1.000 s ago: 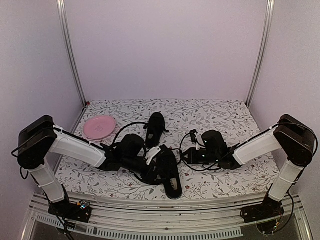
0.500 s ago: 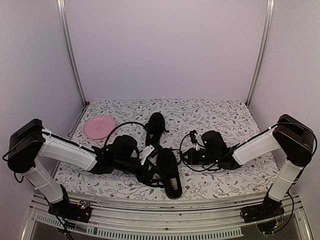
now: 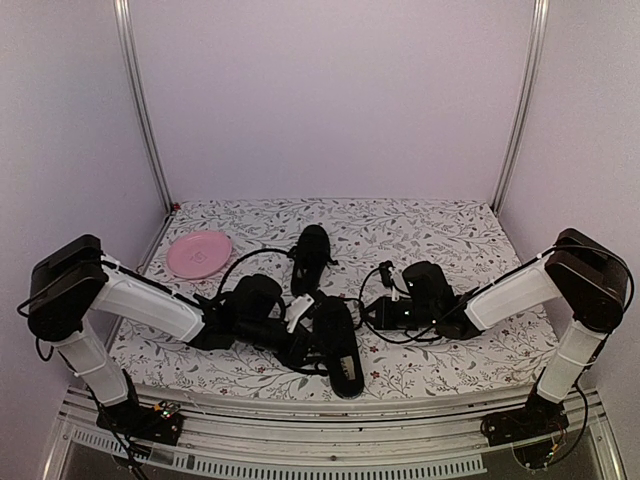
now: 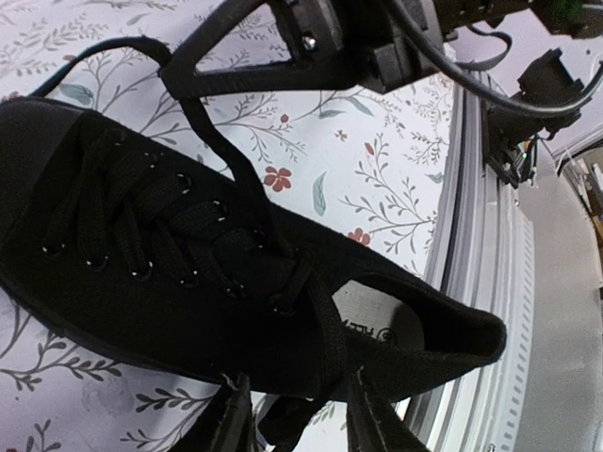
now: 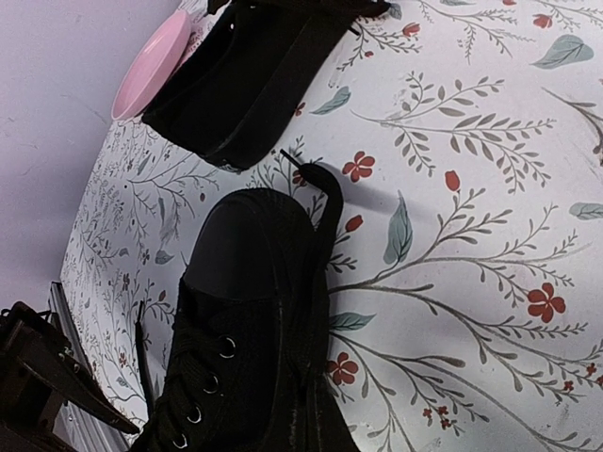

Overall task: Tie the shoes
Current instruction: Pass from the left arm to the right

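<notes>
Two black shoes lie on the floral cloth: the near shoe [image 3: 338, 345] by the front edge and the far shoe [image 3: 312, 255] behind it. My left gripper [image 3: 303, 340] is at the near shoe's left side. In the left wrist view its fingers [image 4: 226, 424] stand apart, open, with one lace [image 4: 325, 330] running down between them from the top eyelet. My right gripper [image 3: 368, 315] sits right of the toe, shut on the other lace [image 5: 323, 202], whose free end curls past the toe. That lace is slack towards its tip [image 4: 179, 80].
A pink plate [image 3: 198, 253] lies at the back left, beside the far shoe [image 5: 254, 75]. The near shoe's heel [image 4: 452, 330] lies close to the table's metal front rail [image 4: 490, 282]. Black cables loop over the cloth between the arms.
My left arm drew back to the left, then came in again to the near shoe, and its jaws have narrowed round the lace. The right arm has not moved.
</notes>
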{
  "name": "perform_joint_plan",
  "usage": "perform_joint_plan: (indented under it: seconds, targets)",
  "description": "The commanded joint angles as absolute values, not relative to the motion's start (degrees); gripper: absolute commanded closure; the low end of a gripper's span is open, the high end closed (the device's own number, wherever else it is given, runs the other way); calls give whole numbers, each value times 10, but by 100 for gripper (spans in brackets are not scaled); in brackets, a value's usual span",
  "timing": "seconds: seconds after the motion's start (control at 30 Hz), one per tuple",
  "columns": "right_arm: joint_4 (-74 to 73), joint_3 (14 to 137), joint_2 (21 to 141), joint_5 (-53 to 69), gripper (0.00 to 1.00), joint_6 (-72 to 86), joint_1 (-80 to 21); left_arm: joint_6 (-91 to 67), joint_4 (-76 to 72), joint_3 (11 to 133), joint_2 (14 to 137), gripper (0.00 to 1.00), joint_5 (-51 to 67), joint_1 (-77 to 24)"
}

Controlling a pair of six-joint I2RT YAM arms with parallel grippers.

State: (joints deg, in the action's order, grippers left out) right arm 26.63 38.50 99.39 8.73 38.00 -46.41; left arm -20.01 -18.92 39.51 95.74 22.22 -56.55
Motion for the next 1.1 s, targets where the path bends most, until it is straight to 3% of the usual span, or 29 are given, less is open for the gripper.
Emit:
perform_joint_plan:
  seconds: [0.0, 0.17, 0.3, 0.57, 0.9, 1.07]
  targets:
    - [276, 385, 995, 92, 98, 385, -460, -199, -198, 410, 973, 69, 225, -575]
    - [275, 384, 989, 91, 98, 383, -459, -200, -200, 415, 984, 81, 228, -576]
    - [278, 381, 979, 96, 98, 379, -459, -206, -213, 412, 976, 100, 215, -578]
    - [309, 404, 935, 195, 98, 302, -476, -236, -249, 399, 944, 100, 175, -578]
    - [346, 469, 997, 285, 97, 301, -542, -257, -280, 368, 920, 100, 162, -589]
    - [354, 426, 948, 229, 53, 319, -520, -269, -280, 377, 923, 100, 159, -592]
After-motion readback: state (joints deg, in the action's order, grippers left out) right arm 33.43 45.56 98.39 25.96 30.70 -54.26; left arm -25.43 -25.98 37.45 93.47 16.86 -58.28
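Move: Left gripper: the shoe's left-hand lace runs between the half-open fingers, about 2 cm below and 1 cm to the right; the near shoe's middle is some 3 cm ahead, 5 cm right and 3 cm below. Right gripper, already shut on the other lace: the left-hand lace lies roughly 11 cm back, 11 cm left and about level; the far shoe is about 15 cm ahead, 14 cm left and a little below. Sink the left gripper about 1 cm, shut it on the left-hand lace beside the shoe's tongue, then raise it about 3 cm with the fingers kept closed. Once it has shut, sweep the right gripper left, up and back over the near shoe towards the left fingers, about 9 cm leftward, turning it some 30 degrees, mostly counter-clockwise; part its fingers only on arriving. ##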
